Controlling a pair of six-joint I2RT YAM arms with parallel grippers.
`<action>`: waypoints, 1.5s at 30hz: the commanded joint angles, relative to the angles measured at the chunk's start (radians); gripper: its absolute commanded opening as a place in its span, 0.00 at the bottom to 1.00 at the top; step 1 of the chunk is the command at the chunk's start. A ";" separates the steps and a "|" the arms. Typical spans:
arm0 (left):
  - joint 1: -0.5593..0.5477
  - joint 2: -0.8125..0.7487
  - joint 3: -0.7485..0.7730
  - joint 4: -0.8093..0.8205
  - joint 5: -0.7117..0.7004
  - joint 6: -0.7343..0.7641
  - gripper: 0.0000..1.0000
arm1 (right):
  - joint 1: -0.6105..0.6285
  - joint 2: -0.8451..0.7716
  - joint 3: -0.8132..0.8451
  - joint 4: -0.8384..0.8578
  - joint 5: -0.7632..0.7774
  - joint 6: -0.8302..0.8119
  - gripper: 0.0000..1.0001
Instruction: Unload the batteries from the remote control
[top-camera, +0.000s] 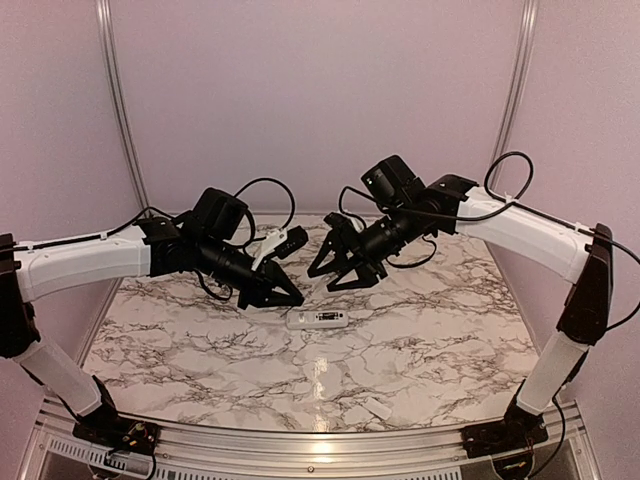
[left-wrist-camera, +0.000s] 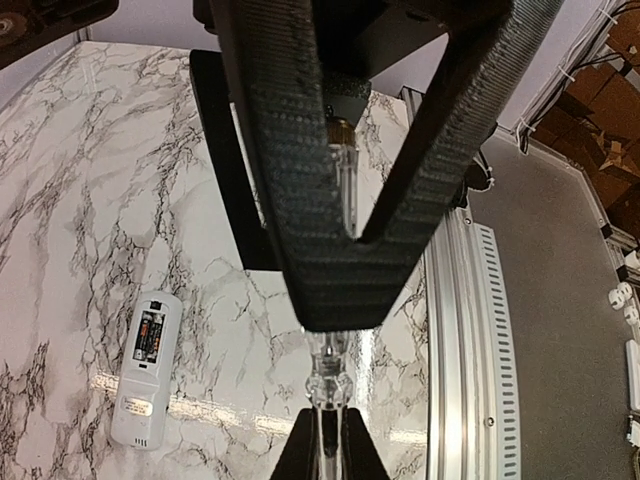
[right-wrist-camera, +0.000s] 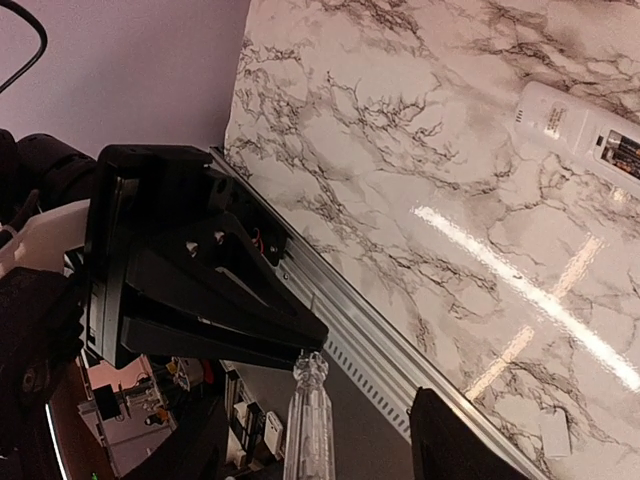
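The white remote control (top-camera: 317, 319) lies flat on the marble table between the two grippers, with its back compartment open. The dark batteries (left-wrist-camera: 150, 335) sit inside that compartment. My left gripper (left-wrist-camera: 328, 418) is above the table, shut on a thin tool with a clear fluted handle (left-wrist-camera: 331, 372). My right gripper (right-wrist-camera: 320, 440) faces the left gripper (top-camera: 283, 296). Its jaws stand open on either side of the clear handle (right-wrist-camera: 310, 415) without touching it. The right gripper (top-camera: 330, 280) hovers just behind the remote (right-wrist-camera: 585, 130).
A small white flat cover piece (top-camera: 378, 408) lies near the table's front edge and shows in the right wrist view as the cover piece (right-wrist-camera: 553, 432). An aluminium rail (left-wrist-camera: 455, 330) borders the table. Pink walls close in the back and sides.
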 joint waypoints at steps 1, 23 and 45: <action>-0.016 0.022 0.040 0.002 -0.022 0.021 0.00 | -0.003 0.013 0.036 0.002 -0.034 0.007 0.58; -0.042 0.064 0.072 -0.003 -0.065 0.016 0.00 | -0.003 0.030 0.035 -0.057 -0.085 -0.037 0.33; -0.042 0.021 0.020 0.031 -0.125 -0.028 0.20 | 0.000 0.032 0.046 -0.087 -0.035 -0.042 0.00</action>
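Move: Between the right hand's open fingers, about 1 cm back and 1 cm below its hand point, runs the clear screwdriver that the left hand still grips. The right gripper is some 3 cm to the left hand's right, 2 cm ahead and 3 cm higher. From the right hand, the remote control lies about 24 cm below, 6 cm ahead and 1 cm left; the white battery cover is 17 cm back and 12 cm right, on the table. Closing from more than half open to nearly shut, the right fingers pinch the clear screwdriver sticking out past the left fingertips, while the right hand eases back about 1 cm, then down some 1.5 cm. The left hand keeps its grip and brings the tool about 1.5 cm to the right, towards those fingers, sinking slightly. ##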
